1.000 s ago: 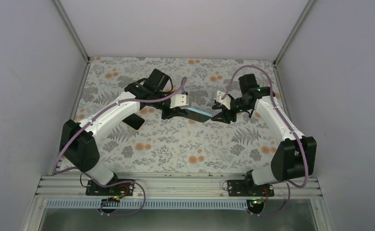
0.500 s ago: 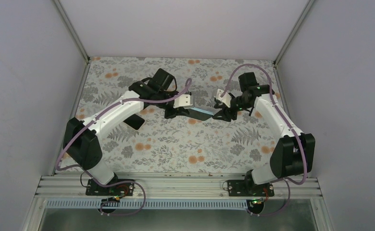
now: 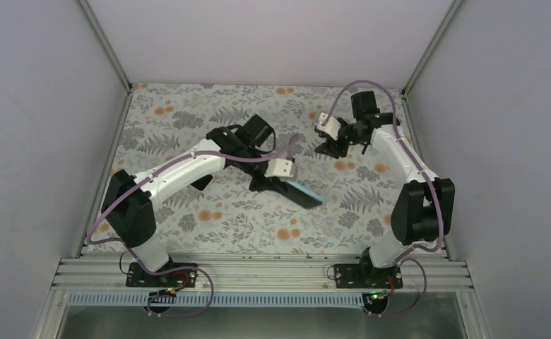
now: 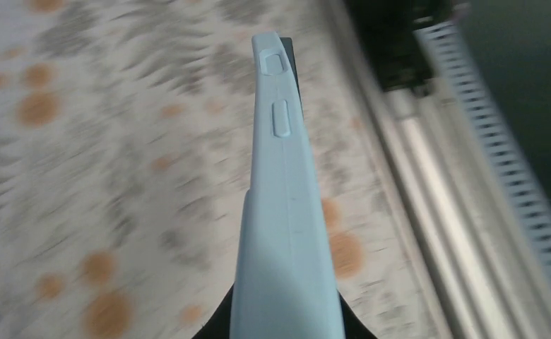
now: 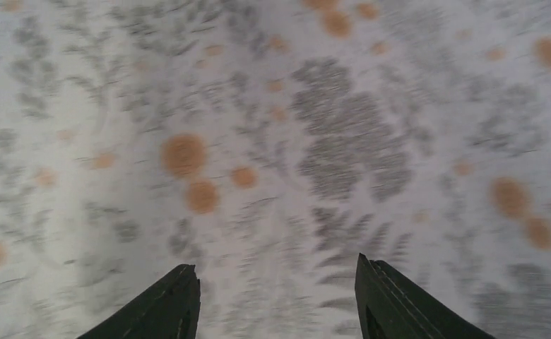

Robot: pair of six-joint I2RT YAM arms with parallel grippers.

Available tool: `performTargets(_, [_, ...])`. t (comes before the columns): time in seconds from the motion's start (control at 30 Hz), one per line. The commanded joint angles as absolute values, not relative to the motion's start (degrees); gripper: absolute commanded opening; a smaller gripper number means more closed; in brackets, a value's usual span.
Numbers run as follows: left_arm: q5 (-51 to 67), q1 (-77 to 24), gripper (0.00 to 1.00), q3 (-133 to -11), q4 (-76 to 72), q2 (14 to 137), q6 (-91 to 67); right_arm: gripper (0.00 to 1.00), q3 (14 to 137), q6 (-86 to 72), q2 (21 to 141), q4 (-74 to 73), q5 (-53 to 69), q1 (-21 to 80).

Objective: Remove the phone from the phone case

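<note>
My left gripper [image 3: 276, 185] is shut on one end of a light blue phone case [image 3: 305, 195] and holds it above the floral table, its free end pointing near-right. In the left wrist view the case [image 4: 287, 233] shows edge-on with two side buttons, clamped between my dark fingers [image 4: 220, 326]. A dark strip, seemingly the phone [image 4: 293, 60], lies along its right face. My right gripper [image 3: 327, 147] is open and empty at the back right, apart from the case. In the right wrist view its gripper [image 5: 274, 265] frames only cloth.
A floral cloth [image 3: 343, 212] covers the table. A metal rail [image 3: 258, 272] runs along the near edge and shows in the left wrist view [image 4: 428, 176]. Grey enclosure walls [image 3: 39, 141] stand left, right and behind.
My left gripper has swung the case from the table's middle toward the near right. My right gripper, earlier at the case's other end, has come off it and drawn back.
</note>
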State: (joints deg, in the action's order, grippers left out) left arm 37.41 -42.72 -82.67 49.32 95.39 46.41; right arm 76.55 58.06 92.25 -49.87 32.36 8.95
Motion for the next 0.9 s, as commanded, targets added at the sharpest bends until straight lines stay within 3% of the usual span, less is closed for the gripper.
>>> performTargets(0.0, [50.1,-45.88,0.02,-83.38,54.25,94.51,49.87,0.58,80.59,58.2,93.21,-40.67,28.54,7.84])
performTargets(0.2, [48.32,-45.16,0.02,-83.71,52.97,95.05,49.57,0.59,83.47,60.5,94.66,-46.84,31.2,7.52])
performTargets(0.37, [47.67,-41.49,0.02,-84.1,53.56,95.05,50.83,0.62,78.48,66.9,88.18,-57.47,35.91,5.53])
performTargets(0.7, [46.02,-38.33,0.02,-85.43,51.93,95.85,51.62,0.55,66.13,69.78,73.18,-69.86,45.05,7.36])
performTargets(0.87, [46.65,-38.34,0.02,-86.24,51.29,96.34,50.6,0.53,60.76,66.36,71.16,-65.35,46.65,9.49])
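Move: The phone case with the phone in it is already pinched in the left gripper. Its middle lies about 5 cm to the right, 2 cm back and 5 cm below that hand, with the free end pointing right and down. From the empty right hand the case's middle is some 13 cm back, 6 cm to the left and roughly 3 cm lower. A loose black phone lies about 27 cm left of the left hand, 2 cm farther out and some 18 cm below. Let the right gripper run on forward and up about 4 cm, then reverse it and sweep it back some 17 cm towards the case's free end, fingers half open, rolling about 10 degrees counter-clockwise; stop close to it, no touch visible. Keep the left grip on the case, swing it back about 5 cm, then return forward and slightly left. ##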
